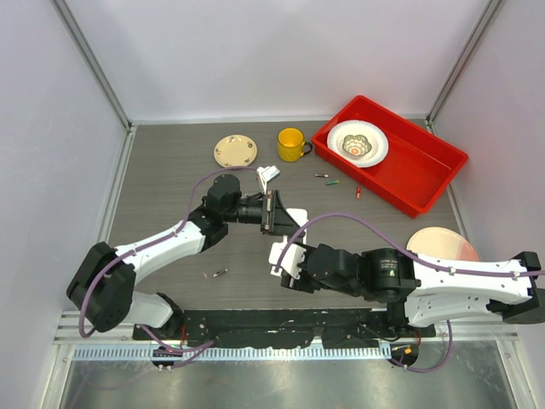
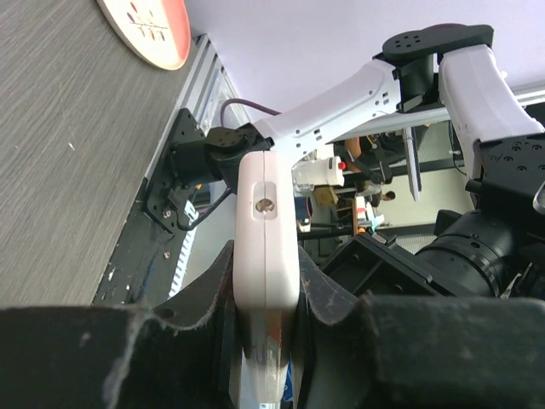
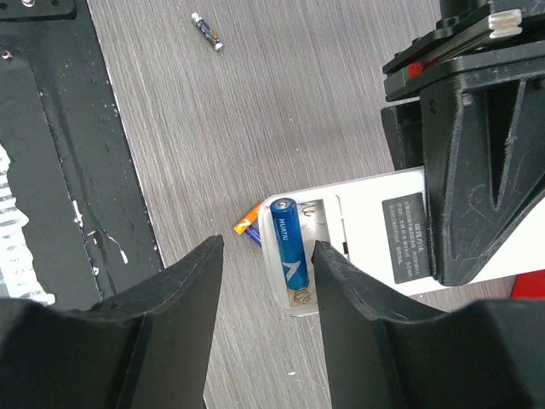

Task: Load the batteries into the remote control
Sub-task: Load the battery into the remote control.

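The white remote control is held in the air, back up, its battery bay open at the near end. A blue battery sits in one slot of the bay. An orange battery and a purple one poke out from under the remote's end. My left gripper is shut on the remote, seen edge-on; in the top view it grips the remote above mid table. My right gripper is open and empty, its jaws hovering either side of the bay; it shows in the top view.
A loose battery lies front left, also in the right wrist view. More batteries lie near a red tray holding a bowl. A yellow mug, small plate, white cover piece and pink plate stand around.
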Controlling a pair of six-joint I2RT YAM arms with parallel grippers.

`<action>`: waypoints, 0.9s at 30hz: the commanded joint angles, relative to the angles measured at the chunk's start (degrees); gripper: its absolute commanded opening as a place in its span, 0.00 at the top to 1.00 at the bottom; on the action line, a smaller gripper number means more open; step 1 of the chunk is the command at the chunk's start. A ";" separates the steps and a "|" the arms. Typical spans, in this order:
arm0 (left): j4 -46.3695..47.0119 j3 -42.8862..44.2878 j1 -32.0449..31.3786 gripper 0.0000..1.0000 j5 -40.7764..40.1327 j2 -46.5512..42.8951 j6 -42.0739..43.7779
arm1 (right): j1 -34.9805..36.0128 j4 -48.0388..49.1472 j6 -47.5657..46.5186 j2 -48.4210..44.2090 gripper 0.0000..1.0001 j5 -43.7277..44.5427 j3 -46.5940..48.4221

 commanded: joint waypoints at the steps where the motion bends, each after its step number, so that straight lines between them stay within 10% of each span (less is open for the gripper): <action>1: 4.10 0.34 -1.02 1.00 2.33 -0.02 -1.68 | -0.19 0.12 -0.09 -1.59 0.44 3.50 1.73; 8: 4.54 0.16 -1.45 1.00 2.24 0.25 -1.68 | -0.19 1.79 -0.35 -1.94 0.24 5.34 1.38; 27: 7.96 -1.77 -1.72 1.00 1.71 1.83 -2.73 | -0.27 4.34 -0.09 -6.33 0.13 6.14 -0.20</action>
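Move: The blue battery already lies in the open compartment of the remote, about 1 cm ahead, 2 cm left and 1 cm below the right hand, with its farther jaw tip beside it; from the left hand it is about 7 cm back, level sideways and 1 cm lower. The remote's middle is about 6 cm ahead and 3 cm left of the right hand. The loose orange and purple batteries lie some 20 cm below that hand, roughly 3 cm ahead and 1 cm left. Still bearing on the compartment beside the blue battery with its farther jaw, the right hand stays almost in place while its fingers spread from half to nearly wide open; then it comes free, rising about 2 cm and drifting about 1 cm right. The left hand keeps its pinch on the remote, gives about 1 cm forward under the spreading jaw, then springs partly back as the right hand lifts. ##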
